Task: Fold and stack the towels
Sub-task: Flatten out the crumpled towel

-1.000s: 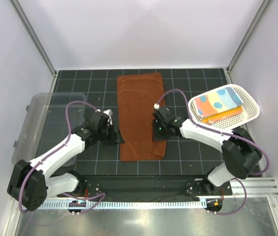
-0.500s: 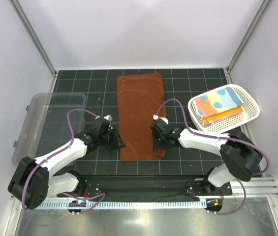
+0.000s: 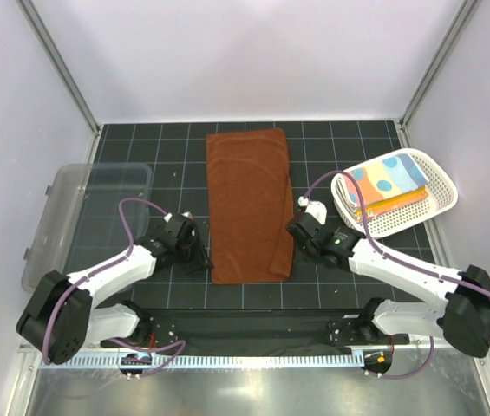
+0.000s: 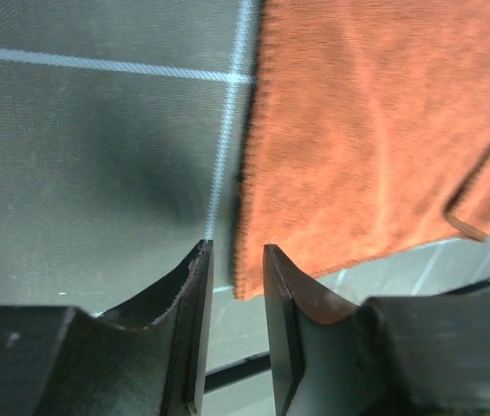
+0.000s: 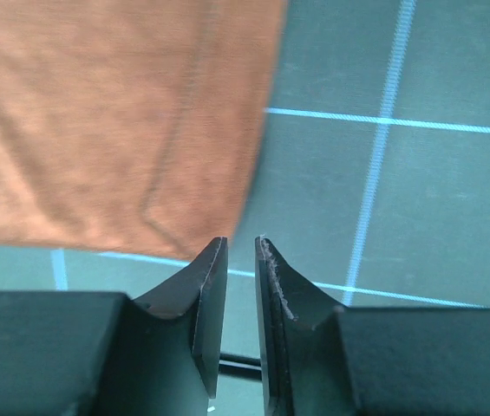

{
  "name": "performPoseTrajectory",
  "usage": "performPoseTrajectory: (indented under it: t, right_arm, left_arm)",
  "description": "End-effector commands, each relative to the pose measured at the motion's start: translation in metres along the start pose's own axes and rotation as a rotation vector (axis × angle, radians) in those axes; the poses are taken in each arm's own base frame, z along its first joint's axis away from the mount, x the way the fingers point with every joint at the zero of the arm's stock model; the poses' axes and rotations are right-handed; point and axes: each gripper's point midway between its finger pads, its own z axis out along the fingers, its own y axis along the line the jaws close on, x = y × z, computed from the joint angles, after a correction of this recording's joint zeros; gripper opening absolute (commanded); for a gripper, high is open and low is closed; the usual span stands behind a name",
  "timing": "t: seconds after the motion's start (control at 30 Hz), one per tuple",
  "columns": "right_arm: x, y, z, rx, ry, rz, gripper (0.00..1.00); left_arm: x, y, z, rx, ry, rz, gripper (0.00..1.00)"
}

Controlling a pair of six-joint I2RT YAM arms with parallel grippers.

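Observation:
The large rust-brown towel (image 3: 247,199) lies folded into a long strip down the middle of the mat, with a doubled layer at its near right corner (image 5: 123,121). My left gripper (image 3: 206,262) hovers at the towel's near left corner (image 4: 253,277). Its jaws are slightly apart and empty, with the corner showing just beyond the tips (image 4: 234,253). My right gripper (image 3: 297,242) sits just off the towel's right edge near the front. Its jaws (image 5: 241,244) are a narrow gap apart over bare mat, holding nothing. More towels, a light blue dotted one (image 3: 385,178) on orange ones (image 3: 394,208), lie in the basket.
A white perforated basket (image 3: 440,186) stands at the right of the mat. A clear plastic bin (image 3: 71,217) lies at the left edge. Grey walls enclose the black gridded mat (image 3: 158,147) on three sides.
My left gripper slid nearer along the towel's left edge to its corner and its jaws narrowed. My right gripper moved off the towel to its right side.

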Motion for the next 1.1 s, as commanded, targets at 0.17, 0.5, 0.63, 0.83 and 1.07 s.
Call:
performPoseTrajectory:
  t: [0.17,0.5,0.63,0.83,1.07]
  right_arm:
    - [-0.014,0.073,0.005,-0.235,0.0,0.034,0.22]
    - [0.021,0.093,0.054,-0.195,0.078,0.015,0.22]
    - [0.033,0.052,0.06,-0.034,0.078,-0.02,0.22]
    - [0.03,-0.011,0.033,0.171,0.01,-0.032,0.22]
    - [0.022,-0.032,0.009,0.198,-0.059,0.021,0.24]
  left_arm:
    - [-0.011,-0.061,-0.028,0.274,-0.052,0.037,0.17]
    - [0.011,-0.025,0.005,0.147,0.005,-0.026,0.02]
    - [0.017,-0.005,0.013,0.051,0.026,-0.034,0.02]
    - [0.02,0.017,0.014,-0.052,0.022,-0.033,0.01]
    - [0.021,0.028,0.01,-0.101,0.017,-0.025,0.01]
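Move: The left hand hovers just by the brown towel's near left corner, which lies about 3 cm back, 1 cm right and 2 cm below it; the clear bin is some 26 cm to its left and 9 cm farther out. From the right hand, the towel's near right corner is about 4 cm back, 2 cm left and 6 cm down, and the folded-over strip's middle is roughly 9 cm ahead and 3 cm left; the white basket stands some 22 cm right and 17 cm ahead. The left hand shuts its fingers while hopping about 4 cm up and 3 cm to the right, then comes down and a little back, the closed tips ending pressed on the towel by its near left corner, a touch not there at the start. Meanwhile the right hand, fingers kept slightly open, swings about 8 cm left over the towel's near right part while sinking some 6 cm, then sweeps back right across the towel's side edge, rising a little, and ends clear of the cloth just outside it. ##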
